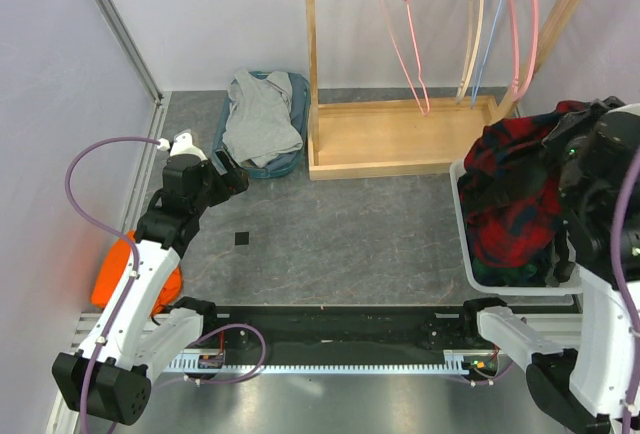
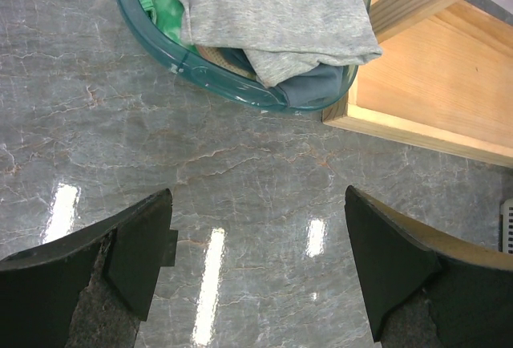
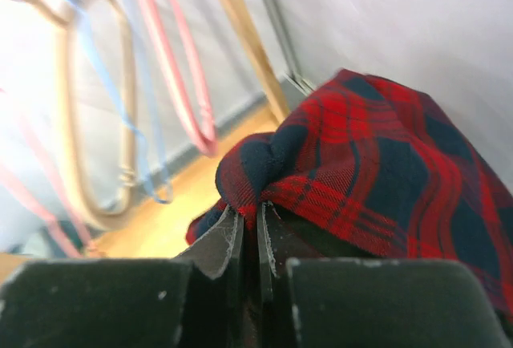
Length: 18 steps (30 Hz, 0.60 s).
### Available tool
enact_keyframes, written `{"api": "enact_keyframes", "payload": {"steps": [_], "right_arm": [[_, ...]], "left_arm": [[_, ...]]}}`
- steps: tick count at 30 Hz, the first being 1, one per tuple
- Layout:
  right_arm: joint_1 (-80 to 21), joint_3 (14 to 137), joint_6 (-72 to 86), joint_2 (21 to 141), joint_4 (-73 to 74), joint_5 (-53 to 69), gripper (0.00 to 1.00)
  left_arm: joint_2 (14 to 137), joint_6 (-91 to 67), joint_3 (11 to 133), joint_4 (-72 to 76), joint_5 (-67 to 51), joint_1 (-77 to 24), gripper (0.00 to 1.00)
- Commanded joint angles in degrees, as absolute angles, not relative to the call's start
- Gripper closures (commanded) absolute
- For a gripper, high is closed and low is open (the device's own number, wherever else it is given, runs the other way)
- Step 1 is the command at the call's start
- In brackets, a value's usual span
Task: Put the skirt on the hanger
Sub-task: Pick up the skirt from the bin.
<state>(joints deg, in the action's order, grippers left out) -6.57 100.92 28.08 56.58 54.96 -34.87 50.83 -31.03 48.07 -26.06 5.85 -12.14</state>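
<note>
The skirt (image 1: pixel 512 199) is red and dark-blue plaid cloth held up over a white bin (image 1: pixel 466 244) at the right. My right gripper (image 3: pixel 249 213) is shut on a fold of the skirt (image 3: pixel 377 171), the cloth pinched between its fingertips. From above, the right arm covers the top right of the skirt. Several hangers (image 1: pixel 405 39), pink, beige and blue, hang on the wooden rack (image 1: pixel 390 139) at the back; the right wrist view shows the hangers (image 3: pixel 172 67) blurred behind the skirt. My left gripper (image 2: pixel 255 240) is open over bare grey floor, near the teal basket.
A teal basket (image 1: pixel 297 119) holding a grey garment (image 1: pixel 258 114) sits left of the rack base. An orange object (image 1: pixel 120 274) lies under the left arm. A small black square (image 1: pixel 242 239) lies on the floor. Walls close in at the left and back.
</note>
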Motion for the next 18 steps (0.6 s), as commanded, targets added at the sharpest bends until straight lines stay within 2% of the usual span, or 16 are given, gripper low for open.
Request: {"api": "enact_keyframes", "payload": {"steps": [1,13,18], "right_arm": [[-6.4,108.6,23.5,56.8,50.3,-27.3,1.00],[-6.4,123.4,18.5,59.1,51.6,-3.3,1.00],[-6.4,128.5,18.8,61.1,54.2,-0.3,1.00]], "left_arm": [[50.2,-31.5,49.3,-24.6,6.0,-12.2,0.06],[50.0,-31.5,49.2,-24.5,6.2,-12.2,0.06],[49.1,-31.3,49.3,-25.2,7.1,-12.3,0.06]]}}
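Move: In the right hand's shut fingers the plaid skirt is already held high. From it the wide pink hanger hangs about 22 cm ahead, roughly straight out and level, with the beige hanger some 8 cm to the left of that one. The white bin lies about 40 cm below the hand, 3 cm back and 4 cm right. From the left hand the wide pink hanger is some 15 cm ahead, 55 cm right and 26 cm higher. Lifting the pinched skirt higher above the white bin, the right hand climbs about 10 cm while drawing some 7 cm left and a little back. The wrist swings about 30 degrees counter-clockwise and tips its fingers up until they point forward at the rack; the fingers keep their grip. ##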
